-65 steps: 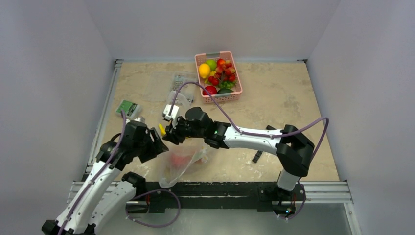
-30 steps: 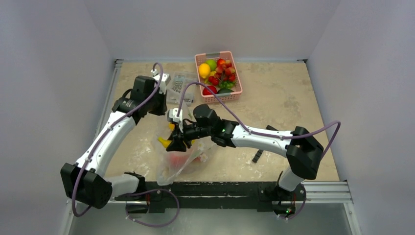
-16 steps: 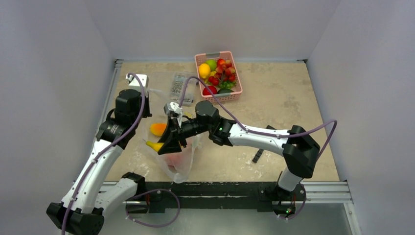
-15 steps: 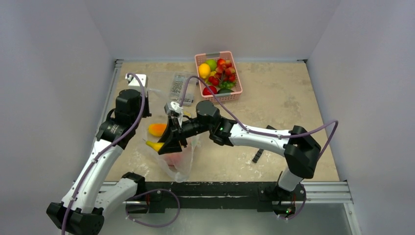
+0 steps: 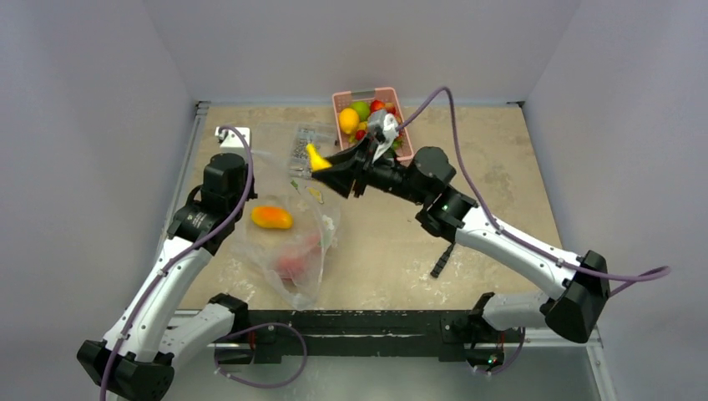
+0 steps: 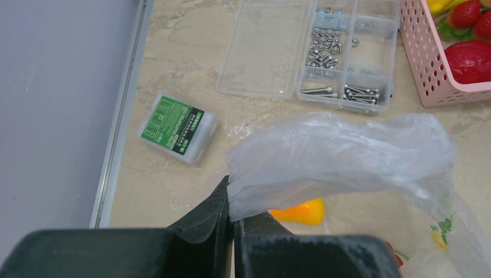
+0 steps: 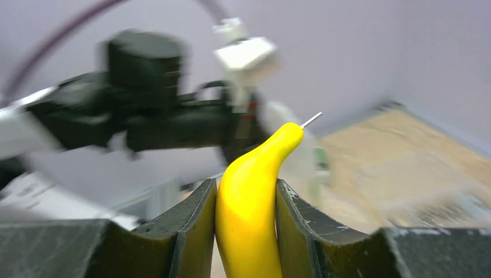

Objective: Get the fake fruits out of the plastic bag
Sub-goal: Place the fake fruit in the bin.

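Observation:
The plastic bag lies crumpled left of centre, its rim pinched in my shut left gripper. In the left wrist view the bag hangs from the closed jaws of that gripper. An orange-yellow fruit and a red fruit show through the bag; the orange one also shows in the left wrist view. My right gripper is shut on a curved yellow fruit, held in the air beyond the bag. The right wrist view shows this fruit clamped between the jaws of that gripper.
A pink basket with several fruits stands at the back. A clear case of screws lies beside it. A green-labelled box lies near the left rail. Small black parts lie right of centre.
My right gripper has lifted the curved yellow fruit out of the bag and carried it back and right, towards the basket. The bag has slumped flatter. My left gripper still holds the rim.

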Available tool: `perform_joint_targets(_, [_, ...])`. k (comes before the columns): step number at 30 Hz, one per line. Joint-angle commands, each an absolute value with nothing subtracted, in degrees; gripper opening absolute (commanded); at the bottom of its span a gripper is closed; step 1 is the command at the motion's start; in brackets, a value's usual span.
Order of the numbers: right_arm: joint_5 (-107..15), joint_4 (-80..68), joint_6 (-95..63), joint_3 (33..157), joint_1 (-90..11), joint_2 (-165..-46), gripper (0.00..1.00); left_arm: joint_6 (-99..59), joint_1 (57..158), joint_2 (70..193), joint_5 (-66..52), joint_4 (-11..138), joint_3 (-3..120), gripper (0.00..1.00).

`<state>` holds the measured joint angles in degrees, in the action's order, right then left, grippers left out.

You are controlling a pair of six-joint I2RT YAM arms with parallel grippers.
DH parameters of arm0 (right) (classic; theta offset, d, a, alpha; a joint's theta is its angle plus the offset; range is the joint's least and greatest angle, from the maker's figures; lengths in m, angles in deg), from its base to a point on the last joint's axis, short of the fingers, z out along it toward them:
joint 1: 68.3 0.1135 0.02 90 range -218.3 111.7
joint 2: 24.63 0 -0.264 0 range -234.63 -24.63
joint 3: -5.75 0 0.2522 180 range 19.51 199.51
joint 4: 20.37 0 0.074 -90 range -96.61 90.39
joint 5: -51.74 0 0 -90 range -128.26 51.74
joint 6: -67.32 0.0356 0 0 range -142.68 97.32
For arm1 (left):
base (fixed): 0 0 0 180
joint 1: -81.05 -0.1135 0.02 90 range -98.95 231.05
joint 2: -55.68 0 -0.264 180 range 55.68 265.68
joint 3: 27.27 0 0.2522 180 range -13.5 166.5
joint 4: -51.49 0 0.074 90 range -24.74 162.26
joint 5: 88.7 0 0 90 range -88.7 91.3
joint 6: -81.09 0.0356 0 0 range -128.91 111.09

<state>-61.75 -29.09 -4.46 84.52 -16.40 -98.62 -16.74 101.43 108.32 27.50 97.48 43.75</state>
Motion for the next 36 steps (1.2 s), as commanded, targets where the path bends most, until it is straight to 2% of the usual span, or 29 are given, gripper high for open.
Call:
perform_joint_targets(1, [-41.6, -24.1, -3.6, 82.8, -23.9, -100.0, 0.00, -16.0, 102.6, 107.8, 30.8, 96.3, 43.7, 0.00])
perform_joint_targets(6, [-33.2, -18.2, -1.4, 90.7, -31.0, -110.4, 0.00, -15.7, 103.0, 108.1, 31.6, 96.3, 43.5, 0.00])
perform_joint_targets(13, [-25.2, -9.9, 5.1, 108.2, -34.4, -127.5, 0.00, -15.2, 103.8, 108.1, 32.5, 95.8, 43.1, 0.00])
perform_joint_targets(24, [-23.9, -4.4, 1.9, 137.3, -34.9, -151.9, 0.00, -14.9, 104.3, 108.8, 32.9, 95.7, 42.8, 0.00])
perform_joint_targets(32, [-19.9, -4.9, -4.3, 148.4, -35.2, -162.5, 0.28, -14.8, 104.3, 108.9, 32.8, 95.3, 42.6, 0.00])
perform_joint_targets(36, [-17.2, -4.3, -7.8, 152.9, -35.2, -165.8, 0.36, -14.8, 104.3, 109.0, 32.7, 95.3, 42.6, 0.00])
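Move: Out ahead of the right hand, which already holds the banana in the air, lies the pink bin: about 36 cm forward, 10 cm to the right and some 35 cm below. The clear parts box stands some 17 cm left of the bin and 4 cm nearer. The plastic bag with the remaining fruit lies about 6 cm ahead of the right hand, 13 cm left and 36 cm down. From the left hand, the bin is about 27 cm ahead, 33 cm right and 21 cm lower. Swinging the banana away from the bag, the right hand reaches about 40 cm forward and sinks some 23 cm towards the bin, bowing about 8 cm right before easing partly back left. The wrist turns roughly 60 degrees clockwise, so the fingers go from pointing left to pointing forward and slightly down; they keep their grip throughout. The left hand holds the bag's edge almost still. ##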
